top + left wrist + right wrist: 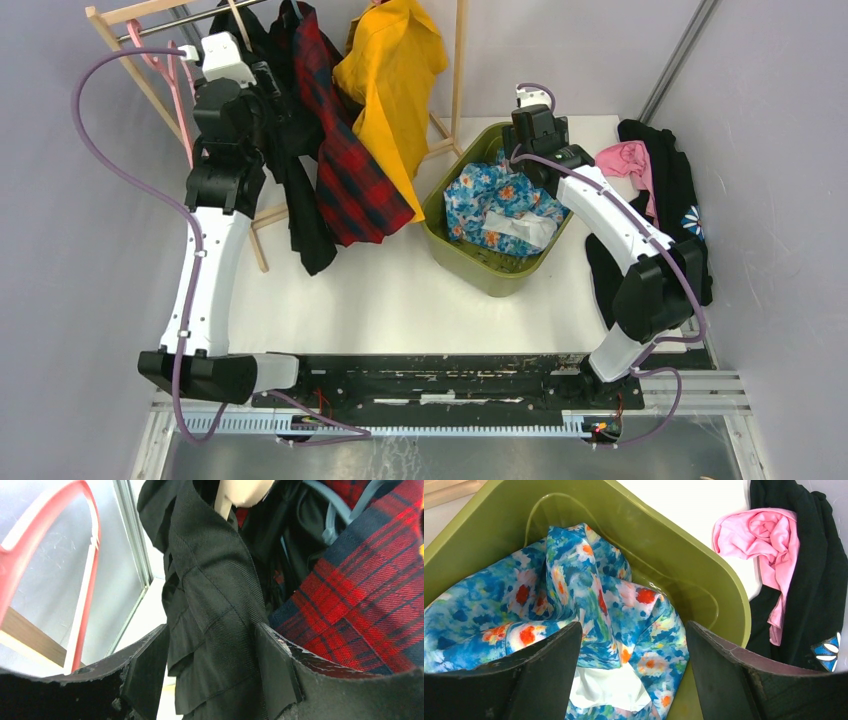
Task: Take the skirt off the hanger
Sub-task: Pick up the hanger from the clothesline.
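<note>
A black skirt (pixel 300 190) with tiered ruffles hangs from the wooden rack (pixel 459 60) at the back left. In the left wrist view its cloth (pixel 215 605) drops between my left gripper's (pixel 210 630) wide pads. The right pad lies against the cloth and a slit of light shows beside the left pad. From above, the left gripper (pixel 265 92) is pushed into the hanging clothes. Cloth hides most of the skirt's hanger; a pale rounded piece (pixel 242 492) shows above it. My right gripper (pixel 634 627) stands open over the green bin (pixel 704 585), holding nothing.
A red plaid garment (pixel 350 170) and a yellow one (pixel 395 80) hang right of the skirt. An empty pink hanger (pixel 178 90) is on the rack's left end. Blue floral cloth (pixel 490 200) fills the bin (pixel 440 225). Black and pink clothes (pixel 660 190) lie at the right edge.
</note>
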`<move>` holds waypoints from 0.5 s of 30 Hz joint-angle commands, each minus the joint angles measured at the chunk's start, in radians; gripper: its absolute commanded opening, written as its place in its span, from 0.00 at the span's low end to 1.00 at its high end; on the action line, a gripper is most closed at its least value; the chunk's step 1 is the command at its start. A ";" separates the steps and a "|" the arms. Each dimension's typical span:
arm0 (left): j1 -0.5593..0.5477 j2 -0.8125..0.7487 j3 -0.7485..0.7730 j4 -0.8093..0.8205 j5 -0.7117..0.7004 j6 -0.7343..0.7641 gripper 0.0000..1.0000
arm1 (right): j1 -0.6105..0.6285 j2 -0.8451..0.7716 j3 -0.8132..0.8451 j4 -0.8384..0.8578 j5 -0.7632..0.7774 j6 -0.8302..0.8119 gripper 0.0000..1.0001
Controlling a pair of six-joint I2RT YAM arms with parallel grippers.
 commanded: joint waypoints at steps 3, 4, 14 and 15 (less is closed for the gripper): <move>-0.004 0.025 -0.057 0.065 -0.027 -0.042 0.70 | -0.007 -0.037 0.008 0.046 0.002 -0.006 0.82; -0.003 0.025 -0.067 0.066 -0.032 -0.041 0.70 | -0.007 -0.039 0.005 0.046 0.002 -0.006 0.82; -0.005 0.021 -0.135 0.134 -0.085 0.010 0.37 | -0.010 -0.052 -0.017 0.048 -0.009 -0.006 0.82; -0.004 0.018 -0.140 0.144 -0.088 0.015 0.26 | -0.010 -0.053 -0.016 0.048 -0.011 -0.006 0.82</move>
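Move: The black garment hangs just beyond the left fingers, its middle about 4 cm ahead, 3 cm right and 10 cm below. From this hand, the pink hanger is some 8 cm left and 2 cm ahead; the plaid garment is about 14 cm right, 4 cm ahead and 8 cm lower. From the right hand, the black garment lies roughly 40 cm left, level fore-and-aft and 10 cm higher. The left hand sinks about 6 cm, easing slightly forward, its fingers starting to close around the black garment. ##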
